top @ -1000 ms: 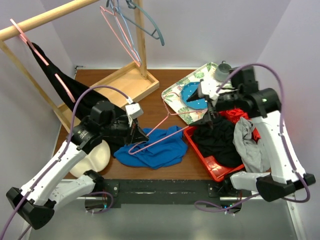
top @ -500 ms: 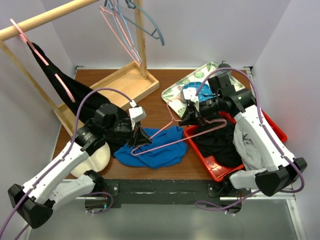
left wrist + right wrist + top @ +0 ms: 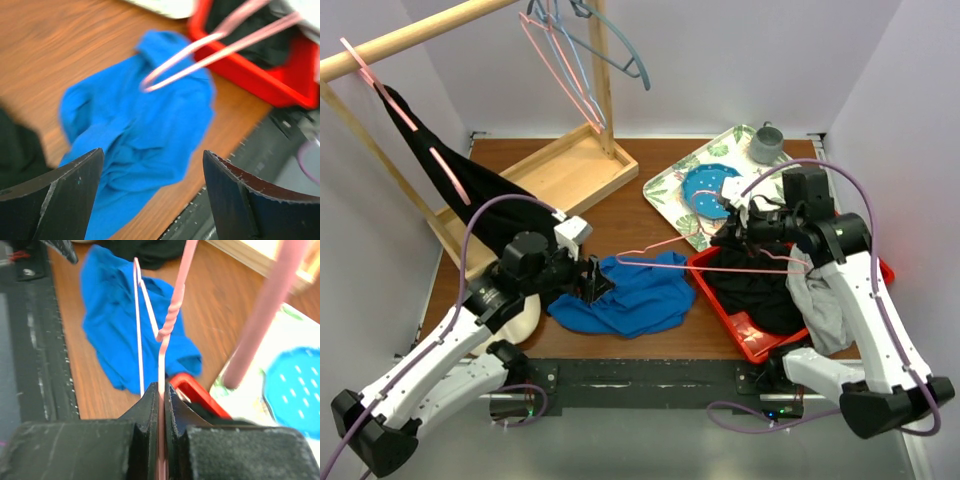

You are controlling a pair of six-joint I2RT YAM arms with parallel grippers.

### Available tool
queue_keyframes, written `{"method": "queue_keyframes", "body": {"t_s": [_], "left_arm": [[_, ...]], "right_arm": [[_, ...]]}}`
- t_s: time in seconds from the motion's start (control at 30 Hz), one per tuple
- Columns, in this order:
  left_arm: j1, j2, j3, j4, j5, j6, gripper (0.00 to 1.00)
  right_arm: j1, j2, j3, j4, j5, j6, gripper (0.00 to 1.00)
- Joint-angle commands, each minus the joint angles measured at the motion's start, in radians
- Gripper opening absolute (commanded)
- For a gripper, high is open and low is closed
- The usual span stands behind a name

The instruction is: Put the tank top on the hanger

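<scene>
The blue tank top (image 3: 638, 296) lies crumpled on the wooden table at the front middle. It also shows in the left wrist view (image 3: 135, 135) and the right wrist view (image 3: 112, 320). My right gripper (image 3: 733, 233) (image 3: 161, 390) is shut on the hook wire of the pink hanger (image 3: 655, 247) (image 3: 171, 320). It holds the hanger roughly level above the table, with one corner over the tank top (image 3: 148, 86). My left gripper (image 3: 594, 282) (image 3: 152, 155) is open and empty, just above the tank top's left part.
A red bin (image 3: 752, 340) at the right holds a black garment (image 3: 760, 285) and grey cloth (image 3: 820, 295). Behind it a patterned tray (image 3: 672, 185) carries a blue plate and a grey cup (image 3: 765, 145). A wooden rack (image 3: 570, 165) stands at the back left with hangers and a black garment (image 3: 430, 150).
My right gripper has closed on the hanger's hook and carried it to the right. My left gripper has let go of the hanger's corner and drawn back, open, over the tank top.
</scene>
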Motion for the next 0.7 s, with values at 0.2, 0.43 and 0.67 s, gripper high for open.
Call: {"method": "queue_keyframes", "body": {"t_s": [0.2,0.43,0.67], "left_arm": [[-0.053,0.151,-0.028,-0.035,-0.296,-0.154,0.77],[-0.142,0.306,0.044,-0.121,-0.509,-0.195,0.67],[-0.177,0.427,0.096,-0.11,-0.598,-0.22,0.51]], "right_arm": [[-0.047,-0.001,-0.051,0.085,0.051,0.073,0.0],[-0.05,0.008,-0.075,0.096,0.011,0.076,0.0],[-0.05,0.025,-0.078,0.09,-0.009,0.064,0.0]]}}
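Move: The blue tank top lies on the table with its middle about 17 cm below the left hand, some 3 cm ahead and 3 cm to its right. The near tip of the pink hanger floats roughly 6 cm ahead and 3 cm right at about the hand's height, while the black garment's lower end lies some 13 cm left and 7 cm ahead, well below. From the right hand, the tank top is about 17 cm left, 3 cm back and 26 cm below. The left hand drops about 11 cm towards the left part of the blue tank top, easing a little left and forward, while its wrist turns some 35 degrees so that the fingers tip steeply down and swing counter-clockwise, their wide gap narrowing part-way but staying open. The right hand keeps its pinch on the pink hanger and brings it about 3 cm down and slightly forward and right, then holds it still above the cloth. ##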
